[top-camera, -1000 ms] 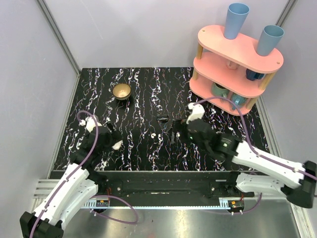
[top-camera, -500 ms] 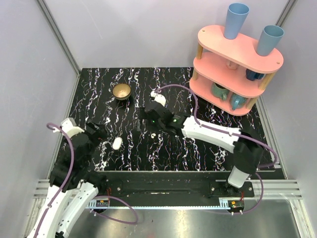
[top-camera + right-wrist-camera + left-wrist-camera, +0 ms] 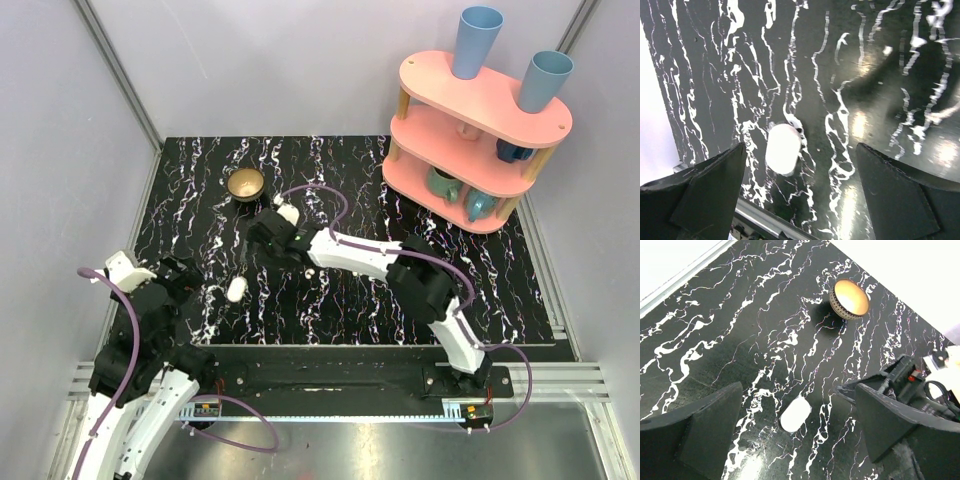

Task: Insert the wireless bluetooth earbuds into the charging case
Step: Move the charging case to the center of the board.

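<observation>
The white oval charging case point(image 3: 236, 289) lies shut on the black marbled table, at the near left. In the left wrist view the case point(image 3: 795, 414) sits between my left gripper's point(image 3: 799, 399) wide-open fingers, touching neither. My left gripper point(image 3: 203, 280) stands just left of it. My right arm reaches far left across the table, and its open gripper point(image 3: 258, 243) hovers behind the case. The case point(image 3: 783, 148) shows between the open right gripper's point(image 3: 800, 150) fingers, closer to the left one. One tiny white earbud point(image 3: 311, 271) lies beside the right forearm.
A brass bowl point(image 3: 245, 184) stands at the back left, also seen as the bowl point(image 3: 850, 299) from the left wrist. A pink three-tier shelf point(image 3: 480, 130) with blue cups and mugs fills the back right. The table's near edge and metal rail point(image 3: 765, 220) run close to the case.
The right arm has swung from the table's middle far to the left, over toward the case. The left gripper opened fully and drew back left from the case, which stayed put.
</observation>
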Robot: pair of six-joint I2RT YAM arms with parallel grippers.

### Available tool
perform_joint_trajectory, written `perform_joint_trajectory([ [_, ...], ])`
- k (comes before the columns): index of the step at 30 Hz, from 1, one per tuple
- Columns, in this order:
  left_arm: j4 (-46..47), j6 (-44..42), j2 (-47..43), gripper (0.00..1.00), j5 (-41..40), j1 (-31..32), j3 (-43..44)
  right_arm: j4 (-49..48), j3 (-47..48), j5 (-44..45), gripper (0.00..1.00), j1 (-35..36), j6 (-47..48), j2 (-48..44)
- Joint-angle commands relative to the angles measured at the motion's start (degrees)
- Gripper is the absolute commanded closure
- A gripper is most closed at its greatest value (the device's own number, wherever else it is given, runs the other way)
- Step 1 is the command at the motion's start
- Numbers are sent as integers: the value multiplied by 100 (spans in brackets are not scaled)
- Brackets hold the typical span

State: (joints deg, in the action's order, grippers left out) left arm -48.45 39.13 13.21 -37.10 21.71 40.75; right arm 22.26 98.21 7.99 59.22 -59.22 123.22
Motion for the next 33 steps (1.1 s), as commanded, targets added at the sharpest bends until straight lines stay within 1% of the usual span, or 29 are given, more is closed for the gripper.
perform_joint_trajectory([
  [1,54,-222,-47,1,-25,-27,188,243,882,150,4,221,-187,491],
  [2,63,-231,-47,1,27,-27,170,400,1197,176,4,300,-47,754],
  [5,55,-266,-47,1,124,-27,117,682,1655,19,4,397,33,1133],
  [10,55,-152,-222,1,221,-27,-32,744,1701,150,7,625,69,1283],
  [14,55,-99,-354,1,239,-27,-111,823,1788,361,12,705,42,1450],
  [16,46,-99,-398,1,239,-27,-129,1112,2103,492,12,740,16,1599],
  [20,46,-99,-451,1,265,-27,-173,1395,2500,730,12,758,60,2056],
  [21,54,-90,-451,1,265,-27,-208,1412,2536,757,13,766,60,2109],
  [22,55,-90,-451,1,282,-27,-225,1465,2562,783,17,766,-1,2162],
  [25,46,-90,-451,1,291,-27,-234,1465,2414,871,21,766,-55,2198],
  [28,81,-108,-460,1,282,-27,-261,1439,2151,1090,33,801,50,2101],
  [33,169,-134,-434,1,274,-27,-313,1395,1982,1337,36,933,323,2066],
])
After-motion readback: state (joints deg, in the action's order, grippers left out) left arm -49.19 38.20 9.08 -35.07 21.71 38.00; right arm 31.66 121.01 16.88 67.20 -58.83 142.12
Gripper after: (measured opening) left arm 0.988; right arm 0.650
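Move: The white charging case lies about 6 cm back, 5 cm to the left and some 7 cm below the open right hand. The bronze bowl is roughly 19 cm ahead and 5 cm left of that hand; a small white earbud lies 2 cm back and 12 cm right. From the left hand, the case is about 4 cm ahead, 9 cm right and 21 cm down. Right hand sweeps about 6 cm left, sinking nearly as far and drawing back, fingers part-closing around the charging case. ##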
